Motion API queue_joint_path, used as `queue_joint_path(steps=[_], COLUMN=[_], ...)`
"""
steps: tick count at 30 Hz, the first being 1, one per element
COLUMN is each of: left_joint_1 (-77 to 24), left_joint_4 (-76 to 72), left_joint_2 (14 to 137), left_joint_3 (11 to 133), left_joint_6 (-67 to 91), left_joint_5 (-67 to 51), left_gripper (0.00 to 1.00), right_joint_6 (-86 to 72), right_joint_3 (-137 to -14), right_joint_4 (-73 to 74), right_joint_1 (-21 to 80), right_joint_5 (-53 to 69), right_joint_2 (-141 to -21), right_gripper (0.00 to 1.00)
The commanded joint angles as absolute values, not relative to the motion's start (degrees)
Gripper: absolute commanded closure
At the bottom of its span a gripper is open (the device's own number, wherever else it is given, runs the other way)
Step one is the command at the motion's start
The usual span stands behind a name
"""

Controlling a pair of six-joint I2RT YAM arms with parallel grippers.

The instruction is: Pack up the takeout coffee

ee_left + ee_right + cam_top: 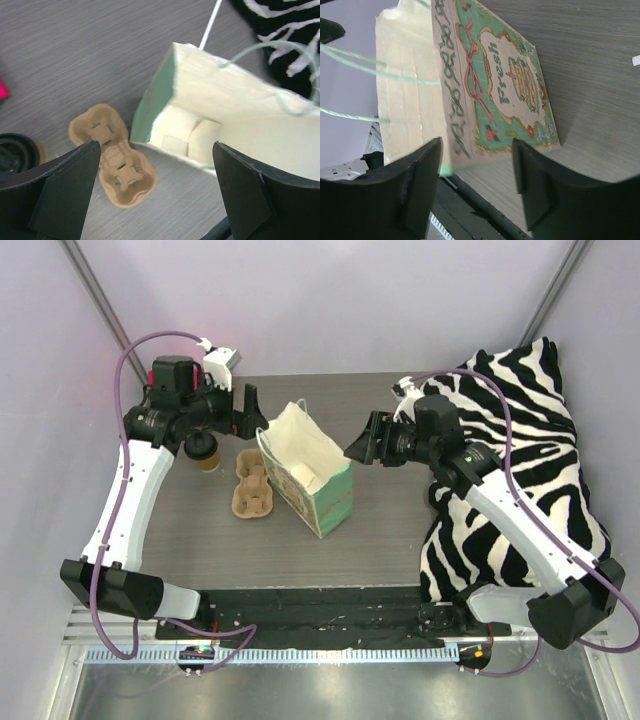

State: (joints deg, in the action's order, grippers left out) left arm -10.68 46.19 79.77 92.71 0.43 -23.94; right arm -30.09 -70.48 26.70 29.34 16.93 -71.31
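Observation:
The takeout coffee [206,454], a tan cup with its black lid on, stands on the table under my left wrist. Its lid shows at the left edge of the left wrist view [15,152]. The white-and-green paper bag [308,468] stands open in the middle, with pale cream items visible inside [200,135]. My left gripper [247,410] is open and empty, hovering behind the bag and the carrier tray [159,197]. My right gripper [360,442] is open and empty, close to the bag's right side; its view shows the printed face [500,85] between the jaws [477,187].
A beige pulp carrier tray [252,483] lies flat between the cup and the bag, also in the left wrist view [114,162]. A zebra-print pillow [520,460] fills the right side of the table under my right arm. Purple walls enclose the table.

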Motion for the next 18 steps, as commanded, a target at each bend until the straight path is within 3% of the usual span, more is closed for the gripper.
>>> queue_joint_path(steps=[1,6,18], left_joint_1=[-10.37,-10.37,-10.37], left_joint_4=[46.49,47.28,52.56], left_joint_2=[78.84,76.91,71.81], left_joint_3=[93.34,95.18,98.79], left_joint_6=[2.99,4.22,8.95], left_joint_5=[-31.37,-33.39,-38.58], left_gripper=[0.00,0.00,0.00], right_joint_6=[-24.45,-17.34,-14.76], right_joint_3=[-77.50,-84.27,-97.12], right_joint_4=[28.03,28.21,24.17], right_joint_1=[29.27,29.27,29.36], right_joint_5=[15.21,17.30,25.48], right_joint_2=[-67.85,-69.69,-80.24], right_gripper=[0.25,0.17,0.15])
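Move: The paper bag, tipped towards the bases and to the left, has its right rim at the right hand's opening fingers; its middle lies about 11 cm to that hand's left, level fore and aft, 14 cm below. The egg-brown cup tray is some 24 cm left and 2 cm ahead of the hand, and the straw 16 cm ahead and 10 cm right, both on the table. From the left hand the bag's middle is about 11 cm right, 9 cm back and 18 cm lower. The bag's right rim is let go: the right fingers, already partly open, spread wide and come free as the hand climbs steeply, roughly 14 cm, from the rim to above it, easing a little forward and left late on. The wrist tilts the fingertips up some 25 degrees. Meanwhile the empty left hand, still wide open, draws back and up about 5 cm each, drifting slightly right. ##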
